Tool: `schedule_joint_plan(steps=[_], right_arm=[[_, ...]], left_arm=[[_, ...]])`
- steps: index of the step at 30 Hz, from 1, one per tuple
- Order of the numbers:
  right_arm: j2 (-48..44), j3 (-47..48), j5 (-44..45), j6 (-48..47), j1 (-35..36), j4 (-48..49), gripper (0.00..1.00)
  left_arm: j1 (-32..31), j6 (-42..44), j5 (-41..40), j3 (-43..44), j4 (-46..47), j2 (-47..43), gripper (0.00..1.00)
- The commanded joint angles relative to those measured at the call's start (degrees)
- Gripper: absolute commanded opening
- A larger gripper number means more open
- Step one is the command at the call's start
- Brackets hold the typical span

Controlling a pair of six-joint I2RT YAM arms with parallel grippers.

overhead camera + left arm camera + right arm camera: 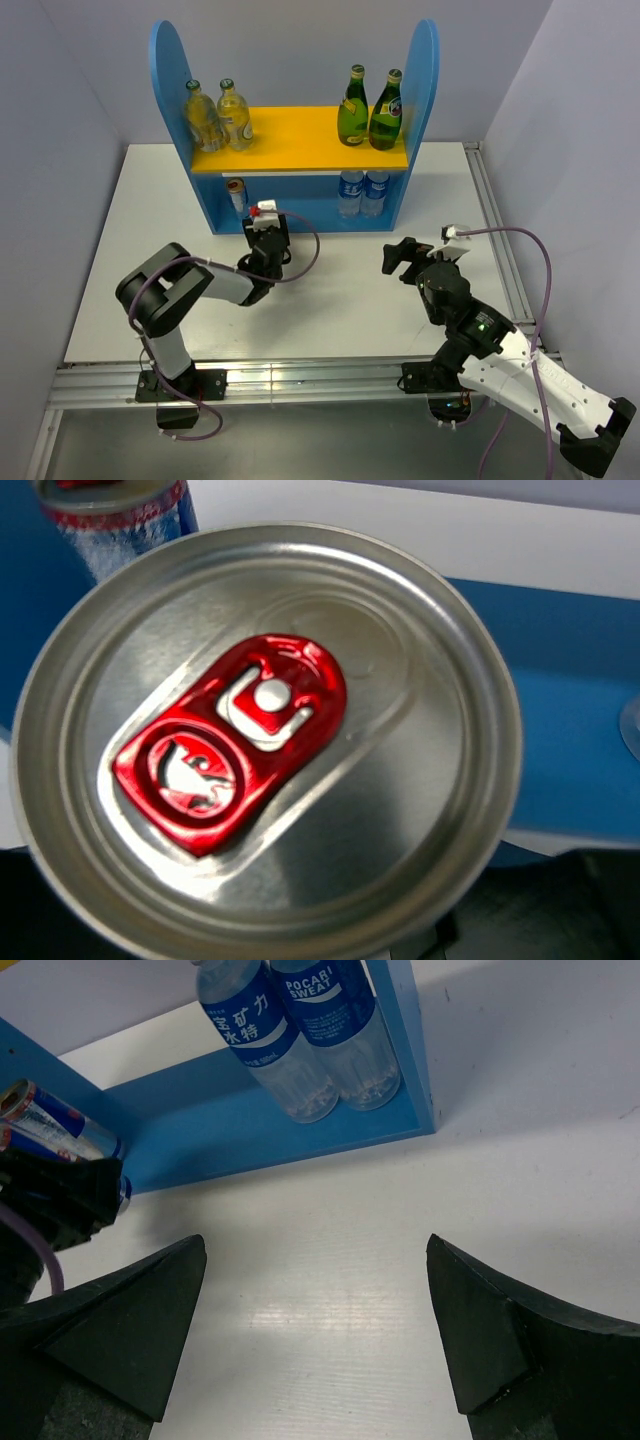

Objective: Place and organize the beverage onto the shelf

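Note:
The blue shelf (168,80) stands at the back. On its yellow upper board are two clear yellowish bottles (218,118) on the left and two dark green bottles (369,110) on the right. One slim can (236,192) stands on the lower level at the left. A second can (265,740), silver-topped with a red tab, fills the left wrist view. My left gripper (265,224) is shut on it just in front of the shelf's lower left; its fingers are hidden. My right gripper (315,1330) hangs open over bare table, holding nothing.
Two blue-labelled clear bottles (362,192) stand on the lower level at the right, and both show in the right wrist view (300,1040). The white table (350,290) runs to a metal rail at its near edge. Grey walls close in both sides.

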Motion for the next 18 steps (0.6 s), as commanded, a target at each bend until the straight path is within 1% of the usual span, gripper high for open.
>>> schedule_joint_plan(steps=[1, 2, 3, 6, 11, 15, 17, 18], right_arm=[[-0.7, -0.6, 0.0, 0.1, 0.3, 1.6, 0.98], [-0.6, -0.6, 0.0, 0.1, 0.3, 1.8, 0.98], [-0.6, -0.6, -0.2, 0.0, 0.3, 2.0, 0.98], [0.3, -0.3, 0.0, 0.0, 0.3, 1.7, 0.98], [0.5, -0.5, -0.2, -0.2, 0.3, 2.4, 0.98], [1.5, -0.3, -0.3, -0.2, 0.3, 2.7, 0.98], [1.7, -0.2, -0.3, -0.2, 0.3, 2.8, 0.98], [1.8, -0.2, -0.3, -0.1, 0.3, 2.8, 0.98]], left_arm=[[2.9, 1.4, 2.7, 6.1, 1.5, 1.1, 0.0], [3.3, 3.3, 3.8, 5.6, 7.3, 1.3, 0.0], [4.0, 3.6, 4.3, 5.8, 7.3, 2.0, 0.0], [6.5, 1.6, 5.2, 10.7, 0.2, 4.0, 0.0], [10.2, -1.3, 7.1, 14.4, -5.6, 5.7, 0.0], [13.0, -3.4, 11.5, 20.4, -14.0, 8.1, 0.0], [14.0, -4.3, 12.5, 22.8, -18.2, 9.0, 0.01], [14.5, -4.5, 12.7, 23.2, -18.4, 9.2, 0.04]])
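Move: The left hand already holds a can; its free spot on the lower shelf is about 11 cm ahead, 3 cm left and 5 cm down. The standing can is some 11 cm ahead, 10 cm left and 5 cm lower; the nearer water bottle stands about 12 cm ahead, 24 cm right, near hand height. From the right hand that free spot lies roughly 25 cm ahead, 40 cm left and 15 cm lower. The left hand carries its gripped can about 9 cm forward, drifting 3 cm left, into the lower shelf. ##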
